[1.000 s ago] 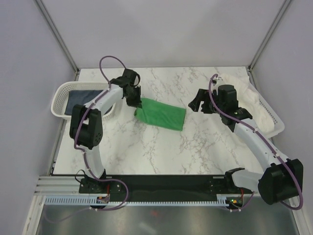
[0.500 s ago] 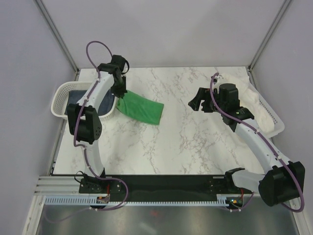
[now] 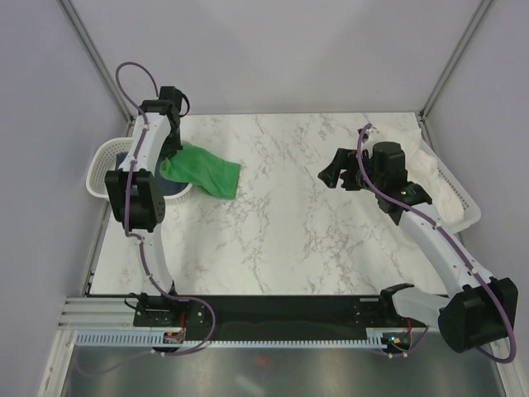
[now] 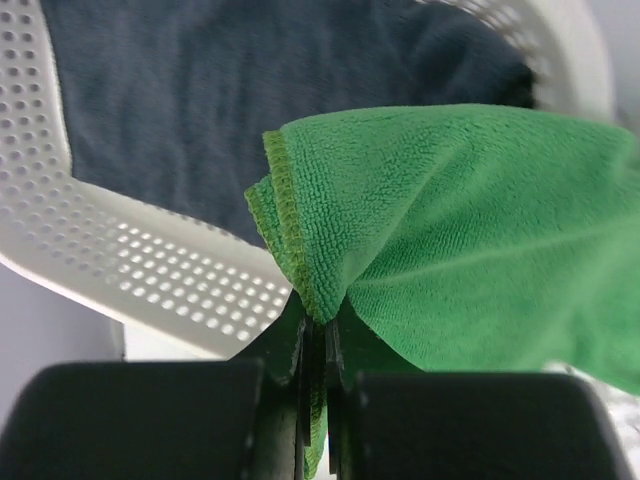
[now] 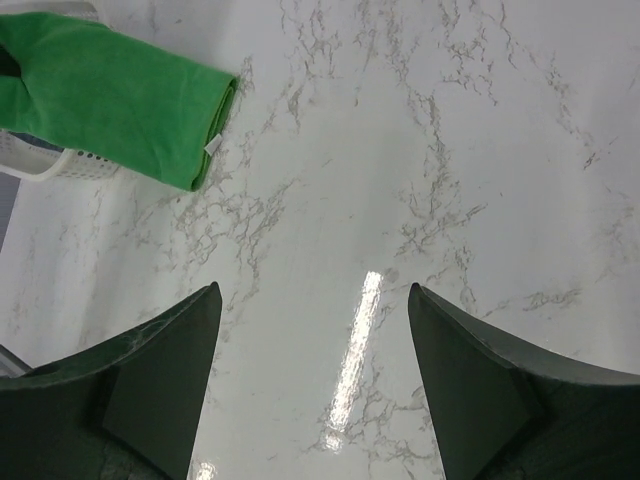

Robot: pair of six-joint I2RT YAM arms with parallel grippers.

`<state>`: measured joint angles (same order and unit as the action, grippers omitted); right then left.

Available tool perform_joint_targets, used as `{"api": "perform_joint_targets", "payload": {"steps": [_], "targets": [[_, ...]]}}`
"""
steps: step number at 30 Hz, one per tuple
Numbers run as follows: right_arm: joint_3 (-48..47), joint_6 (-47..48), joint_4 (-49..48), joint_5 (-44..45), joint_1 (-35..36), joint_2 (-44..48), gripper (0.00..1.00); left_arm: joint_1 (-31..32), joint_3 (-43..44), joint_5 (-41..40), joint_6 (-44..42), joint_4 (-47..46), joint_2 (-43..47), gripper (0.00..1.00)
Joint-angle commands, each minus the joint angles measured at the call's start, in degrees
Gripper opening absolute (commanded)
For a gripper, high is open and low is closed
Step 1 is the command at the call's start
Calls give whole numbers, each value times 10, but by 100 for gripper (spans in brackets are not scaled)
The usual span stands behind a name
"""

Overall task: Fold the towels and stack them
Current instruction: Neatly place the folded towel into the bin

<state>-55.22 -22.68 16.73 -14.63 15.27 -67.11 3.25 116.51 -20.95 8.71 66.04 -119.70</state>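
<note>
The folded green towel (image 3: pixel 205 169) hangs from my left gripper (image 3: pixel 169 159), which is shut on one corner (image 4: pixel 318 300). That corner is lifted over the rim of the left white basket (image 3: pixel 101 159), and the rest trails onto the marble to the right. Under it, the navy towel (image 4: pixel 200 100) lies flat inside this basket. My right gripper (image 3: pixel 334 175) hovers open over bare marble at mid-right, with nothing between its fingers (image 5: pixel 312 290); the green towel (image 5: pixel 110 95) is far off to its upper left. The white towel (image 3: pixel 420 159) is bunched in the right basket (image 3: pixel 468 217).
The two perforated baskets stand at the table's left and right edges. Metal frame posts rise at the back corners. The marble table (image 3: pixel 273 223) stretches between the arms.
My left arm has swung left and back, dragging the green towel from the table's middle to the left basket's rim. The right arm has stayed still and open.
</note>
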Motion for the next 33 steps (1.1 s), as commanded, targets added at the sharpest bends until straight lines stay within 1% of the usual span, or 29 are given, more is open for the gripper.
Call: {"api": "perform_joint_targets", "payload": {"steps": [1, 6, 7, 10, 20, 24, 27, 33], "targets": [[9, -10, -29, -16, -1, 32, 84, -20, 34, -73, -47, -21, -22, 2], [13, -23, -52, -46, -1, 30, 84, -31, 43, -94, -77, -57, -36, 2], [11, -22, -52, -50, -1, 30, 84, -51, 41, -94, -77, -59, -39, 2], [7, -23, -50, -57, 2, 35, 84, -68, 43, -100, -81, -66, -51, 2], [0, -6, -29, -33, 48, 44, 84, -108, 69, -110, -84, -88, -94, 2], [-2, -3, -23, -29, 51, 44, 84, -117, 80, -124, -84, -95, -119, 2], [-4, 4, -16, -20, 52, 42, 84, -129, 82, -109, -75, -100, -128, 2], [-3, 4, -14, -12, 52, 36, 84, -144, 94, -111, -71, -101, -155, 2]]}}
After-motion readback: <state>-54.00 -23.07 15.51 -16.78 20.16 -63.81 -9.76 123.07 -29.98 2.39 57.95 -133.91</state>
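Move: The bin's middle lies some 11 cm left of the left hand, 3 cm back and 10 cm below. In the bin, the navy towel is about 9 cm left, 4 cm back and 12 cm below the hand; the held green towel's middle trails 9 cm to the right, 4 cm back and 6 cm below. From the right hand the bin is roughly 52 cm left, 8 cm ahead and 17 cm below. Left hand, still pinching green towel, sweeps about 14 cm left over bin, sinking 6; right drifts 3 left. ##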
